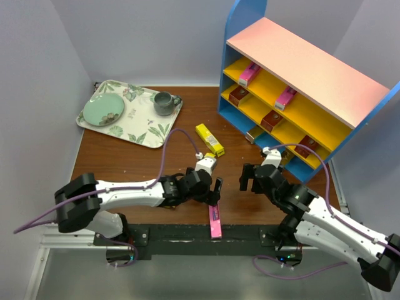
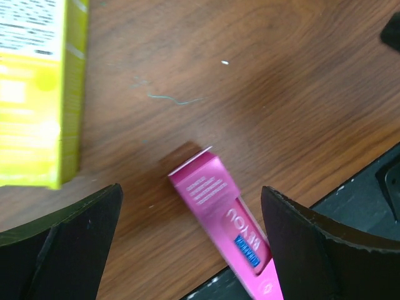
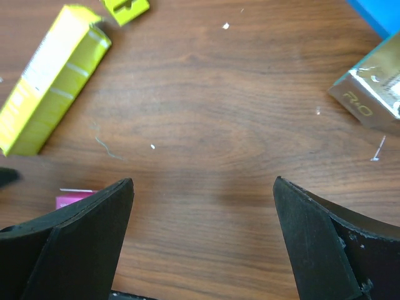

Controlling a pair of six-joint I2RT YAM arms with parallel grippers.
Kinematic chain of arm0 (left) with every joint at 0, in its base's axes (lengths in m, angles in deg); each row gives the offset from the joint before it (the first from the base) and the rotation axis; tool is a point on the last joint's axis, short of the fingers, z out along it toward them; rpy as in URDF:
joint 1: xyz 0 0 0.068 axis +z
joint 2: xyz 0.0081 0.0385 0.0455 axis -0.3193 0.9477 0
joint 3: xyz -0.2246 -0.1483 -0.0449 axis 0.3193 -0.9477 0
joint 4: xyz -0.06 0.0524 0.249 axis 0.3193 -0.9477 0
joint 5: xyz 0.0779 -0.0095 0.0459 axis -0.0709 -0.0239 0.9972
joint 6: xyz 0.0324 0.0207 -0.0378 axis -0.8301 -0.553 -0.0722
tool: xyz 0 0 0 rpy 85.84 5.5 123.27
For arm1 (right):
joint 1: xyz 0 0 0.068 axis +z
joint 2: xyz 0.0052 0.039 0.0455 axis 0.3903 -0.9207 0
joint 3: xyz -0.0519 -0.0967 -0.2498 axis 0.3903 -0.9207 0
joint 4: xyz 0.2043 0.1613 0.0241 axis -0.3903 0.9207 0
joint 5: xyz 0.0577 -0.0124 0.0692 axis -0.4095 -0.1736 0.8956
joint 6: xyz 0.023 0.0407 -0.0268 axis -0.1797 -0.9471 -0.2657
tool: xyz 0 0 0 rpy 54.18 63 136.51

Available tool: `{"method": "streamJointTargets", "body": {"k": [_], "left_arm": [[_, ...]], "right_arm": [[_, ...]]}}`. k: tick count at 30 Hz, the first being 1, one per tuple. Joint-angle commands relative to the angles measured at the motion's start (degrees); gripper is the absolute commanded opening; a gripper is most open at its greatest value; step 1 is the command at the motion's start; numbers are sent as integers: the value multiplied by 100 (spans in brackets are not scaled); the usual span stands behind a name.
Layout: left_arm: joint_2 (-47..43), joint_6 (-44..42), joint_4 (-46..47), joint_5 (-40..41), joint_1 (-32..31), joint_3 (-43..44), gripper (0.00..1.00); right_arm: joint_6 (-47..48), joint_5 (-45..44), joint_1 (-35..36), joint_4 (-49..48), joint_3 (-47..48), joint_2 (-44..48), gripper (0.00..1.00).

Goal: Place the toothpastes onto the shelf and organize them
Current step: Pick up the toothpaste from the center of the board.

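Note:
A bright pink toothpaste carton [image 1: 215, 222] [image 2: 225, 215] lies at the table's near edge, its end over the black rail. My left gripper [image 1: 214, 194] [image 2: 190, 190] hovers open above it, one finger on each side, touching nothing. A yellow carton [image 1: 209, 139] [image 2: 37, 94] [image 3: 53, 81] lies mid-table. My right gripper [image 1: 250, 181] [image 3: 203, 181] stands open over bare wood. The shelf [image 1: 306, 81] at the right holds pink cartons [image 1: 249, 74] and dark red ones [image 1: 270, 120]. A pale metallic carton [image 1: 255, 133] [image 3: 372, 94] lies at its foot.
At the back left, a floral tray [image 1: 134, 128] carries a green plate [image 1: 104, 110] and a grey mug [image 1: 164, 103]. A second yellow carton [image 3: 125, 9] lies by the first. The black mounting rail [image 1: 187, 234] runs along the near edge.

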Motion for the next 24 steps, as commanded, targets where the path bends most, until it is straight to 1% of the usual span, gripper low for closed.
{"method": "streamJointTargets", "body": {"k": [1,4,10,11,13,14,15,16,19,24], "left_arm": [[571,452,217,380,-280,498,98],[1020,610,165,416,-368,648,95],[1540,935,-55,538,-447,877,83],[1575,1005,-90,591,-448,886,78],[1645,1119,-116,661,-456,903,72],[1663,1155,-134,679,-456,903,66],[1707,1182,-143,697,-456,921,63],[1733,1225,-160,723,-456,930,56],[1795,1304,-239,784,-456,991,46],[1787,1357,-503,1057,-430,1184,37]], "right_arm": [[-259,-261,-26,-89,-233,429,98],[-276,-182,-18,-124,-365,640,98],[-329,99,-26,-308,-628,781,97],[-329,125,-26,-378,-664,782,97],[-320,248,-18,-458,-769,782,97],[-320,283,-18,-545,-795,764,97],[-303,327,-18,-590,-839,773,97],[-242,380,-18,-625,-848,755,97],[-188,573,-26,-765,-910,746,97],[-57,898,-17,-1011,-998,817,96]]}}
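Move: Behind and slightly to the right of the left hand lies the pink toothpaste, its middle about 6 cm back, 2 cm right and 5 cm below, with its far end almost under the open fingers. The nearest yellow toothpaste lies some 12 cm ahead and 3 cm left of that hand; another yellow one is about 22 cm straight ahead. From the right hand the pink toothpaste is roughly 10 cm back, 13 cm left and 9 cm down. Sinking about 4.5 cm and shifting some 3.5 cm to its right, the left hand brings its open fingers down astride the far end of the pink toothpaste, turning slightly counter-clockwise. Then, nearly still, it closes them to about half and pinches the box by its sides. The open right hand meanwhile sinks about 2.5 cm, easing back a little. ##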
